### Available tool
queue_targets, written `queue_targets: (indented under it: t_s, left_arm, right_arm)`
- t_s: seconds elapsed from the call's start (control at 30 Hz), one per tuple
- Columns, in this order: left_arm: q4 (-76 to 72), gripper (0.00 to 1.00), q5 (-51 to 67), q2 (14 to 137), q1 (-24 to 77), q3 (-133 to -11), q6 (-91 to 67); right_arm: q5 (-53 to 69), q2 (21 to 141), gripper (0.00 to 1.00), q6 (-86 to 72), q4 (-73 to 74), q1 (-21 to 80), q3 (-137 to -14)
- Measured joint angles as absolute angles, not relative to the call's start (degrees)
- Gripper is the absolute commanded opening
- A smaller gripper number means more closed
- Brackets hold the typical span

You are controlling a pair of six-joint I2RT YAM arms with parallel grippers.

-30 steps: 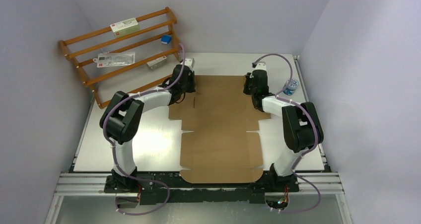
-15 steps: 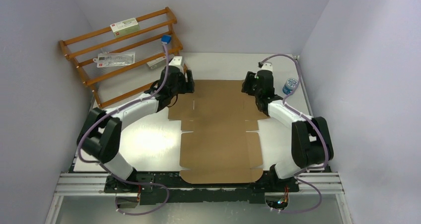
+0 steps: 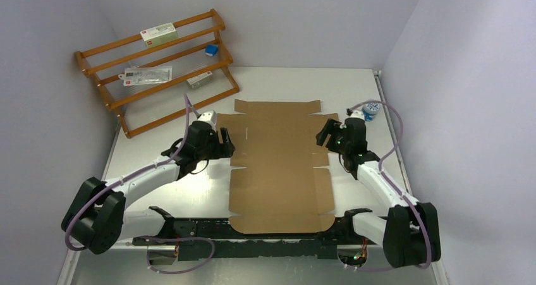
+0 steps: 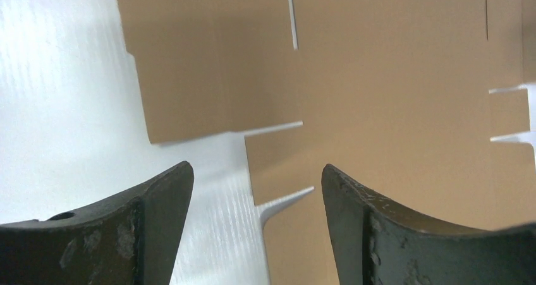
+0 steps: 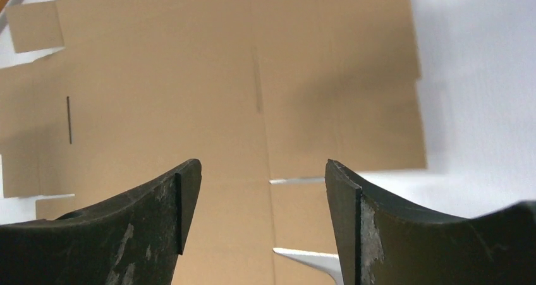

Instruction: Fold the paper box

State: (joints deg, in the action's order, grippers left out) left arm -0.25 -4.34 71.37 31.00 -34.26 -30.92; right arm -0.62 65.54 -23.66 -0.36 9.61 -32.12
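Note:
The paper box (image 3: 278,165) is a flat brown cardboard sheet with flaps and slits, lying on the white table (image 3: 189,184). My left gripper (image 3: 224,143) hovers open at the sheet's left side flap, with nothing between its fingers. In the left wrist view the left gripper (image 4: 256,171) frames a slit at the edge of the paper box (image 4: 392,76). My right gripper (image 3: 326,136) hovers open at the sheet's right side flap. Seen from the right wrist, the right gripper (image 5: 262,171) is above the paper box (image 5: 189,76), empty.
A wooden rack (image 3: 155,64) with small packets leans at the back left. A small round tub stands at the back right, just behind the right arm. Walls close in the table on three sides. A metal rail (image 3: 253,231) runs along the near edge.
Both grippers were shut at the sheet's far corners a second ago. They have opened and drawn back toward me, now standing beside the sheet's middle. The sheet lies flat.

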Motion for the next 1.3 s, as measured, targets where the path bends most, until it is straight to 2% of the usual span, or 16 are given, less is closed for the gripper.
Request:
queue_targets:
  t_s: [0.27, 0.77, 0.93, 1.3]
  left_arm:
    - [-1.5, 0.74, 2.6, 70.3, 30.9, -29.4, -33.7]
    - [-4.2, 0.64, 7.6, 77.9, 30.9, -28.9, -34.1]
    - [-5.8, 0.57, 9.0, 79.2, 30.9, -28.9, -34.1]
    - [-6.2, 0.28, 9.5, 80.2, 30.5, -28.9, -32.8]
  right_arm:
    - [8.6, 61.1, 0.76, -26.5, 1.8, -2.3, -27.1]
    - [16.4, 66.7, 0.67, -28.0, -0.7, -3.8, -22.0]
    - [20.2, 69.3, 0.52, -28.0, -3.1, -3.9, -21.1]
    - [21.4, 68.1, 0.22, -25.9, -3.4, -4.3, -20.9]
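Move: Each hand has a narrow middle tab to reach. My left hand's tab lies some 2 cm back, 4 cm to its right and 7 cm below it; my right hand's lies about 3 cm back, 1 cm to the left and 8 cm below. On either side the far side flap is centred some 10 cm farther out than the tab and the near side flap about 10 cm nearer, almost in line with it. I bring both hands down and back onto the two narrow tabs, each sinking about 6–7 cm and drawing back 4–5. My left also drifts right; my right swings out to its right, then comes back in as it sinks, rolling and tipping down some 20 degrees. Both grippers close to about a third open, the right fingers straddling the tab's outer edge and rising slightly, the left ones around its tab's near outer corner. ##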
